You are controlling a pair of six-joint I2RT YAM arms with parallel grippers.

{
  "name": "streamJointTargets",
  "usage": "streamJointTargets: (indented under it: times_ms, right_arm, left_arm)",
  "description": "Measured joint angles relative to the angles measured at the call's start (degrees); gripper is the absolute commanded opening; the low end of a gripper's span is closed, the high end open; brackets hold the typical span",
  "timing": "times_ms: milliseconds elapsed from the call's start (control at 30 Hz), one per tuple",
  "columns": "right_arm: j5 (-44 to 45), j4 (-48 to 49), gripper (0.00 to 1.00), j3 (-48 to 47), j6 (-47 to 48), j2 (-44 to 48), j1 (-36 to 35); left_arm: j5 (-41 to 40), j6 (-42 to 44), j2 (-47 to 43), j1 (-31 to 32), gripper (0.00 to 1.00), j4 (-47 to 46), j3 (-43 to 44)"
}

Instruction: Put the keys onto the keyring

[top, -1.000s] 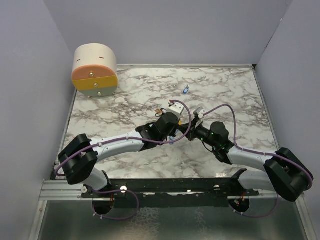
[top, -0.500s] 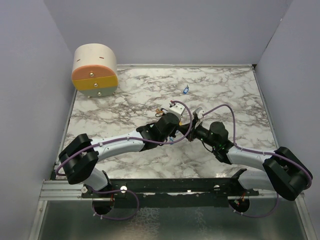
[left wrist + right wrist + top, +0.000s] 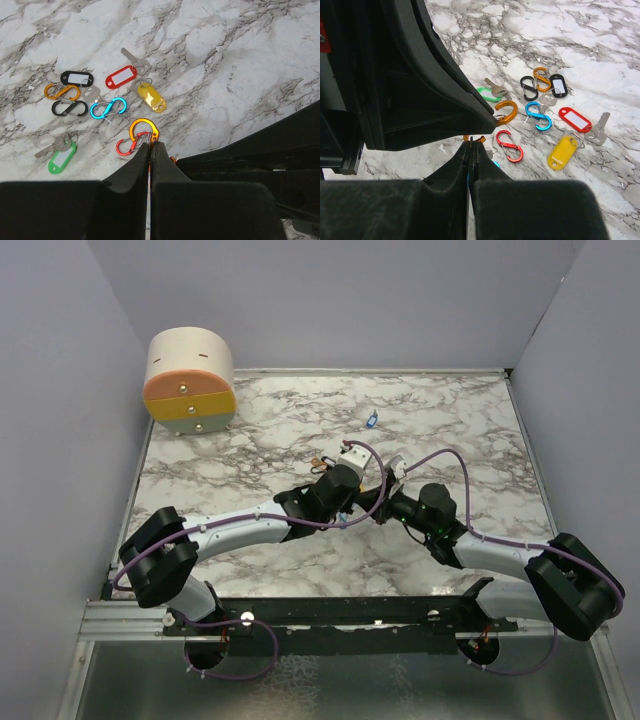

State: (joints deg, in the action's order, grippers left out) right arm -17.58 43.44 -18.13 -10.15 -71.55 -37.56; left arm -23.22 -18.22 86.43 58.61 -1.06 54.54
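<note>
My left gripper (image 3: 151,145) is shut on an orange carabiner keyring (image 3: 144,129), held well above the marble. Below it lie keys with red (image 3: 121,76), yellow (image 3: 151,97), green (image 3: 61,159) and black (image 3: 77,77) tags. My right gripper (image 3: 471,142) is shut on a thin piece; blue shows between its fingers and an orange bit (image 3: 474,138) pokes out at the tips. It sits close under the left gripper's fingers (image 3: 470,100), near the orange carabiner keyring (image 3: 507,111). In the top view both wrists meet at mid-table and hide most of the pile.
Loose S-shaped clips lie among the keys: red (image 3: 131,144), blue (image 3: 108,108), black (image 3: 69,107) and orange (image 3: 62,91). A small blue piece (image 3: 371,421) lies apart toward the back. A round wooden drawer box (image 3: 190,380) stands at the back left corner.
Both wrists have hardly moved, still pressed close together. Both grippers have stayed shut.
</note>
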Motion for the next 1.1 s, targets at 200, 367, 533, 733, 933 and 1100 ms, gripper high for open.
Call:
streamJointTargets:
  times_ms: [200,367,533,733,933,1100]
  right_arm:
    - [-0.4,0.3,0.01,0.0,0.0,-0.1,0.0]
    - [-0.6,0.3,0.01,0.0,0.0,-0.1,0.0]
    - [-0.5,0.3,0.01,0.0,0.0,-0.1,0.0]
    - [-0.3,-0.2,0.01,0.8,-0.1,0.0,0.0]
    - [0.9,-0.4,0.01,0.7,-0.1,1.6,0.0]
    - [6.8,-4.3,0.01,-1.2,-1.7,2.6,0.0]
  left_arm:
    - [-0.4,0.0,0.0,0.0,0.0,0.0,0.4]
    - [-0.6,0.0,0.0,0.0,0.02,0.0,0.4]
    - [-1.6,-0.1,0.0,0.0,0.55,0.2,1.0]
    - [-4.5,-1.6,-0.2,0.0,0.74,-0.2,1.2]
    - [-8.5,-2.9,-3.2,0.2,0.99,-0.2,0.7]
    - [-13.3,-4.0,-8.9,0.1,0.99,-0.5,-2.7]
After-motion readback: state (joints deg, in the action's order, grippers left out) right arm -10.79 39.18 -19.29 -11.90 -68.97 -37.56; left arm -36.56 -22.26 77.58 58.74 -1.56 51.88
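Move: Between the two closed grippers sits the orange carabiner, its middle about 1 cm right of and 1 cm below the left hand point, level fore and aft; from the right hand it is 1 cm ahead and 1 cm up, with no sideways offset. On the table some 11 cm below the left hand, the red carabiner lies 4 cm ahead and 2 cm left, the yellow tag 7 cm ahead and 2 cm right, the blue carabiner 1 cm back and 2 cm left. Letting go of the orange carabiner, the left hand first barely stirs, then opens its fingers wide and backs off up and to the left, roughly 5 cm up and 4 cm left, swinging some 15 degrees counter-clockwise. The right fingers stay shut on the carabiner; late on, that hand eases forward and right by a centimetre or two, turning slightly clockwise. ##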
